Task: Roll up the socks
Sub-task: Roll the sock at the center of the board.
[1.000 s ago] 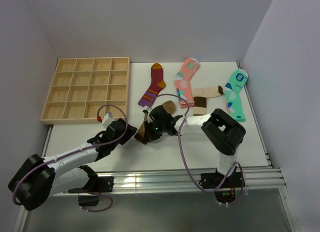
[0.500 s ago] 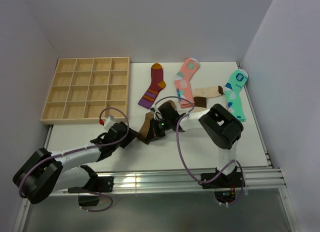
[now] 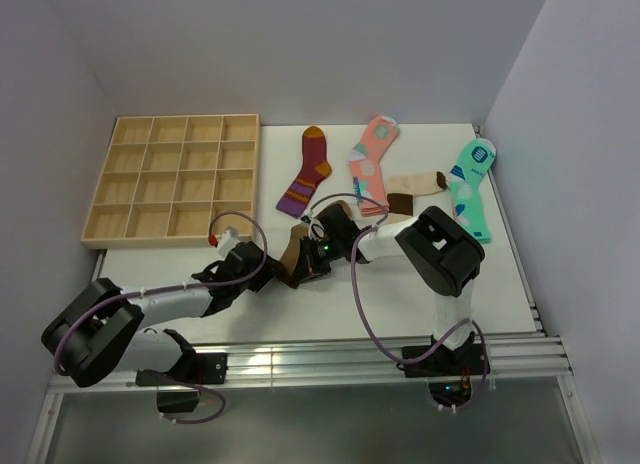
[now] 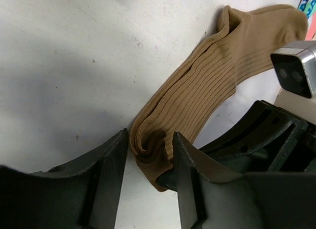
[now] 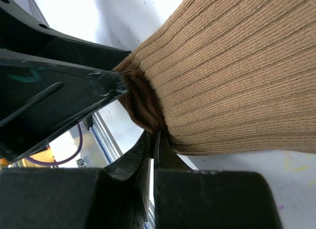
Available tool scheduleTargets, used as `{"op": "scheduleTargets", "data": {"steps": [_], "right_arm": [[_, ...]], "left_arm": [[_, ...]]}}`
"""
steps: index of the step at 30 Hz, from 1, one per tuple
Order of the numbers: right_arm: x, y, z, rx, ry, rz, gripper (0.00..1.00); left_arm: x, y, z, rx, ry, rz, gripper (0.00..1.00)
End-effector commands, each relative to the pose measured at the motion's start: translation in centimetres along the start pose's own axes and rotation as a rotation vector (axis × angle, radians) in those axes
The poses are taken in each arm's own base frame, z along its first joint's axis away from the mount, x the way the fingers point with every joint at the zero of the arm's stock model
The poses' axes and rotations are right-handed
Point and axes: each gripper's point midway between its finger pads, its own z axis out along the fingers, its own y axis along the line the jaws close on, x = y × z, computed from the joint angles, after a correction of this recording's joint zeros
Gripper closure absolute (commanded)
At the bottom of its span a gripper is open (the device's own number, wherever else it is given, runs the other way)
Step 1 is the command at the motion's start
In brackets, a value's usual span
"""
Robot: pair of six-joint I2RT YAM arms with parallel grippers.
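The brown sock [image 3: 318, 229] lies slanted mid-table, its dark cuff end curled into a small roll [image 4: 150, 142]. My left gripper [image 4: 150, 157] straddles that roll, one finger [image 4: 111, 174] on each side, still closing. My right gripper [image 5: 155, 137] is shut, pinching the dark cuff [image 5: 143, 103] from the opposite side. Seen from above, the left gripper [image 3: 278, 271] and the right gripper [image 3: 310, 265] meet at the sock's near end. The beige sock [image 3: 418, 186], with a dark brown toe and band, lies flat at the back right, untouched.
A wooden tray [image 3: 180, 179] of compartments stands at the back left. A maroon striped sock [image 3: 308, 169], a pink patterned sock [image 3: 372, 162] and a mint-green sock [image 3: 472, 184] lie along the back. My right wrist camera [image 4: 294, 71] sits close to the left fingers.
My left arm has slid right to the sock's curled end and its jaws have narrowed around it. The right gripper has stayed in place and keeps its pinch on the cuff.
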Motion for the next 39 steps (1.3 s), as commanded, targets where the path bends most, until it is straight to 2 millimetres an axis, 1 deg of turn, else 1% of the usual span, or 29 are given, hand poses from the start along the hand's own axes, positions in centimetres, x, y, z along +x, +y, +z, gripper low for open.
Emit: {"op": "scheduleTargets", "data": {"steps": [1,3,4,5,7,8,10,11,12,13,14,15,16,18,19,21,22,23,24,25,26,27,28,29,30,31,33,34,39], "right_arm": [[0.6,-2.5,0.4,0.083,0.01,0.034,1.0],[0.5,-2.5,0.3,0.086,0.002,0.027,1.0],[0.5,-2.5,0.2,0.092,0.002,0.025,1.0],[0.5,-2.6,0.1,0.098,0.0,0.015,1.0],[0.2,-2.3,-0.2,0.098,-0.016,-0.001,1.0],[0.3,-2.4,-0.3,0.105,-0.019,-0.01,0.99],[-0.2,-1.9,-0.8,0.116,-0.046,-0.04,0.93],[-0.2,-2.1,-1.1,0.131,-0.058,-0.059,0.91],[-0.3,-2.1,-1.3,0.143,-0.066,-0.075,0.88],[-0.9,-1.6,-1.8,0.161,-0.104,-0.109,0.83],[-1.0,-1.7,-2.0,0.18,-0.116,-0.143,0.81],[-1.0,-1.7,-2.3,0.201,-0.129,-0.165,0.79],[-1.5,-1.5,-2.7,0.243,-0.169,-0.205,0.74],[-1.7,-1.4,-3.1,0.288,-0.198,-0.278,0.69],[-1.7,-0.9,-3.5,0.313,-0.224,-0.336,0.64],[-1.9,-0.4,-3.7,0.335,-0.256,-0.39,0.6],[-1.7,-0.4,-3.8,0.348,-0.265,-0.424,0.6],[-2.0,0.3,-4.2,0.368,-0.305,-0.464,0.58],[-2.2,0.9,-4.3,0.366,-0.334,-0.495,0.57],[-1.9,0.7,-4.3,0.379,-0.345,-0.517,0.55],[-1.6,1.6,-4.4,0.369,-0.363,-0.568,0.53],[-2.2,1.6,-4.7,0.393,-0.406,-0.589,0.53],[-1.6,1.4,-4.6,0.396,-0.401,-0.619,0.52],[-1.6,2.0,-4.5,0.392,-0.427,-0.645,0.51],[-1.3,1.5,-4.6,0.408,-0.429,-0.666,0.5],[-1.3,1.6,-4.6,0.407,-0.44,-0.68,0.5],[-1.2,2.3,-4.4,0.392,-0.46,-0.714,0.5],[-1.1,2.3,-4.4,0.401,-0.464,-0.729,0.5],[-1.0,3.1,-3.6,0.377,-0.462,-0.762,0.49]], "left_arm": [[1.1,1.9,0.3,-0.086,0.034,0.025,0.53],[1.2,2.6,0.6,-0.114,0.033,0.03,0.59],[1.2,2.8,0.6,-0.125,0.031,0.03,0.65],[1.3,3.1,0.8,-0.137,0.032,0.033,0.69],[1.3,3.1,0.9,-0.144,0.033,0.037,0.77],[1.3,3.2,0.9,-0.152,0.032,0.046,0.79],[1.2,2.8,1.0,-0.151,0.032,0.054,0.84],[1.2,2.9,1.0,-0.158,0.034,0.065,0.86],[1.1,2.5,1.1,-0.154,0.031,0.067,0.89],[1.0,2.3,1.1,-0.154,0.031,0.072,0.92],[1.1,2.8,1.0,-0.175,0.039,0.091,0.93],[1.0,2.1,1.1,-0.166,0.04,0.098,0.94],[0.9,2.0,1.1,-0.171,0.043,0.115,0.95],[1.0,1.9,1.0,-0.188,0.055,0.131,0.95],[1.1,1.7,0.9,-0.183,0.06,0.137,0.95],[1.0,1.3,0.8,-0.18,0.066,0.142,0.95],[1.0,1.2,0.8,-0.181,0.069,0.15,0.95],[0.9,0.8,0.8,-0.178,0.069,0.152,0.96],[0.9,1.0,0.6,-0.19,0.075,0.158,0.96],[0.9,1.0,0.6,-0.195,0.078,0.168,0.95],[0.7,0.5,0.6,-0.19,0.075,0.173,0.95],[0.7,0.3,0.6,-0.189,0.076,0.182,0.95],[0.7,0.7,0.5,-0.21,0.079,0.195,0.95],[0.5,0.3,0.6,-0.207,0.075,0.197,0.95],[0.6,0.3,0.6,-0.211,0.081,0.204,0.95],[0.5,0.2,0.6,-0.208,0.081,0.204,0.95],[0.7,0.0,0.6,-0.2,0.088,0.206,0.95],[0.7,0.0,0.6,-0.197,0.09,0.207,0.95],[0.9,-0.2,0.6,-0.191,0.101,0.215,0.95]]}}
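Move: The brown sock's folded cuff end lies between the open left fingers, its middle about 2 cm right of the left hand and 1 cm lower. The right fingers are already shut on that end, its middle about 1 cm ahead and 2 cm left of the right hand. From the left hand, the sock's foot is roughly 17 cm ahead and 16 cm right, and the maroon sock some 27 cm ahead and 7 cm right, both about 2 cm lower. Lower the left gripper about 1 cm and pinch the folded cuff end while the right keeps its hold; then hold there, rolling the left side of the left hand up slightly. Once the left has it, open the right fingers halfway, ease them forward a touch, then lift back and away to the right, 2 to 3 cm up, rolling the hand's forward side up nearly 50 degrees. ##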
